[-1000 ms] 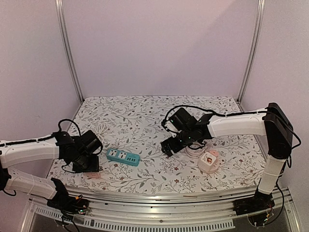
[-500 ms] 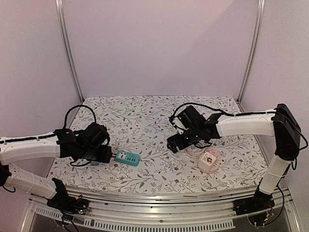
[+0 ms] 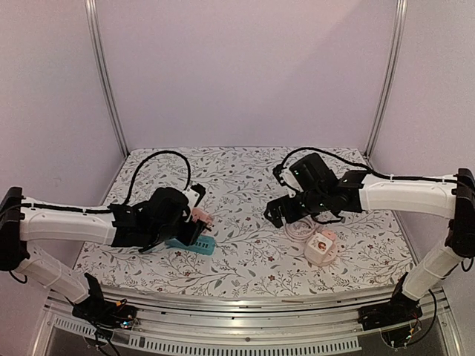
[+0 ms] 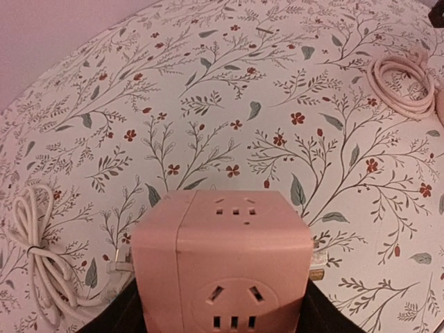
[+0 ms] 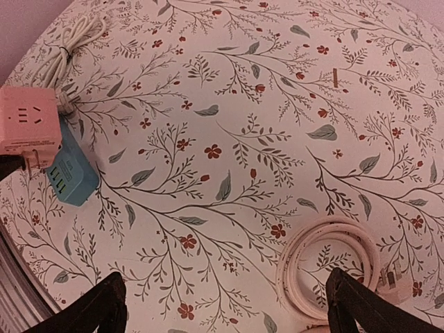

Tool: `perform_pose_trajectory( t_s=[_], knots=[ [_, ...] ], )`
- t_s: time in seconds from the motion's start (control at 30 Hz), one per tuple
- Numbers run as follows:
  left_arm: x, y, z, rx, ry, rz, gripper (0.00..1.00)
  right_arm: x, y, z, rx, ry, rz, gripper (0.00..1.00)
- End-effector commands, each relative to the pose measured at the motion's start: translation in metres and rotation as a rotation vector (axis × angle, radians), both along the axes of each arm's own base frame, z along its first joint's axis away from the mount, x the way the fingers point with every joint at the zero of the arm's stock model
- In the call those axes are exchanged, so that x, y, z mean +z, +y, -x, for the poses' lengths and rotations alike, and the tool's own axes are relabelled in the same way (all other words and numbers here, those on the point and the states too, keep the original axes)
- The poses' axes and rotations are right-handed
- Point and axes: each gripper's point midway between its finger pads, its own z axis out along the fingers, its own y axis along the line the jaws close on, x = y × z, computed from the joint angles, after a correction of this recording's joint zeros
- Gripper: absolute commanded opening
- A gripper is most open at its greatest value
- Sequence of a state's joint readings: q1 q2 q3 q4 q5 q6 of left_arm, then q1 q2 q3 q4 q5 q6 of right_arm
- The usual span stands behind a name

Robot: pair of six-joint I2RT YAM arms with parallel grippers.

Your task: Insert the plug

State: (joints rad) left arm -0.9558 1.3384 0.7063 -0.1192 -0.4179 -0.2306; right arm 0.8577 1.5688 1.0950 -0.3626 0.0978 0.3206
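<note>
A pink cube plug [image 4: 225, 263] fills the lower part of the left wrist view, sockets on its faces and metal prongs [image 4: 316, 258] showing at its side. My left gripper [image 4: 222, 319] is shut on it, dark fingers [image 4: 327, 313] at both flanks. From above, the cube [image 3: 201, 217] hangs in the left gripper [image 3: 193, 225] just over the right end of a teal power strip [image 3: 196, 244]. The right wrist view shows the cube [image 5: 28, 128] beside that strip [image 5: 69, 173]. My right gripper [image 3: 277, 215] stands open and empty above the table [image 5: 225, 305].
A second pink cube socket [image 3: 321, 247] lies at the near right, with a coiled pink cord [image 3: 300, 228] [image 5: 333, 267] beside it. A bundled white cord [image 4: 35, 243] [image 5: 69, 41] lies at the left, behind the strip. The floral tablecloth [image 3: 237, 178] covers the table.
My left arm has lifted the pink cube from the near-left table edge and carried it right, over the teal strip. My right arm has drawn back to the right, still open.
</note>
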Motion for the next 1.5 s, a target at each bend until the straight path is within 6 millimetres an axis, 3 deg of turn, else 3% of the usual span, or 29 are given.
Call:
perform_pose_trajectory(
  t_s=[0.0, 0.13, 0.37, 0.53, 0.93, 1.1, 1.27, 1.47],
  knots=[
    [0.031, -0.045, -0.005, -0.192, -0.146, 0.029, 0.00, 0.011, -0.010, 0.007, -0.019, 0.016, -0.026, 0.99],
    [0.025, -0.055, -0.006, -0.256, -0.177, -0.010, 0.00, 0.015, -0.010, 0.011, -0.016, 0.037, -0.028, 0.99],
    [-0.003, -0.067, 0.003, -0.421, -0.220, -0.098, 0.00, 0.019, -0.008, 0.022, 0.024, 0.086, -0.031, 0.99],
    [-0.009, -0.077, 0.008, -0.530, -0.278, -0.128, 0.00, 0.034, 0.004, 0.040, 0.125, 0.157, -0.080, 0.99],
    [-0.013, -0.099, 0.030, -0.824, -0.413, -0.200, 0.00, 0.045, 0.023, 0.081, 0.293, 0.358, -0.184, 0.99],
    [-0.013, -0.108, 0.051, -0.977, -0.453, -0.188, 0.00, 0.052, 0.030, 0.093, 0.338, 0.426, -0.226, 0.99],
    [-0.016, -0.113, 0.060, -1.059, -0.472, -0.192, 0.00, 0.055, 0.034, 0.099, 0.354, 0.485, -0.232, 0.99],
    [-0.015, -0.117, 0.071, -1.152, -0.521, -0.192, 0.00, 0.043, 0.041, 0.099, 0.353, 0.552, -0.214, 0.99]
  ],
)
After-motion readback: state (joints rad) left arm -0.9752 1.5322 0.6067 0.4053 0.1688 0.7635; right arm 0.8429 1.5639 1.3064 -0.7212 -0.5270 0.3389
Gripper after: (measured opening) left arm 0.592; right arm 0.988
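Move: The pink cube plug, already in the left hand's grip, is some 18 cm to the left of the open right hand, 1 cm back and 2 cm lower. The right gripper, where the plug is being taken, lies those 18 cm to the left hand's right. The teal power strip is about 8 cm below the left hand, 3 cm to its left and 1 cm ahead. From the right hand, the white cube is roughly 12 cm right, 5 cm back and 7 cm down, and the pink cord coil 7 cm right, 5 cm ahead and 12 cm down. The pink cube plug, still gripped by the left hand, is carried about 10 cm to the right and then also 5 cm back, sinking slightly, while that wrist swings some 60 degrees clockwise and tips up to point the plug towards the right gripper. The right hand, wide open, draws back about 10 cm, rising and edging left as its fingers turn steeply down and towards the plug. ##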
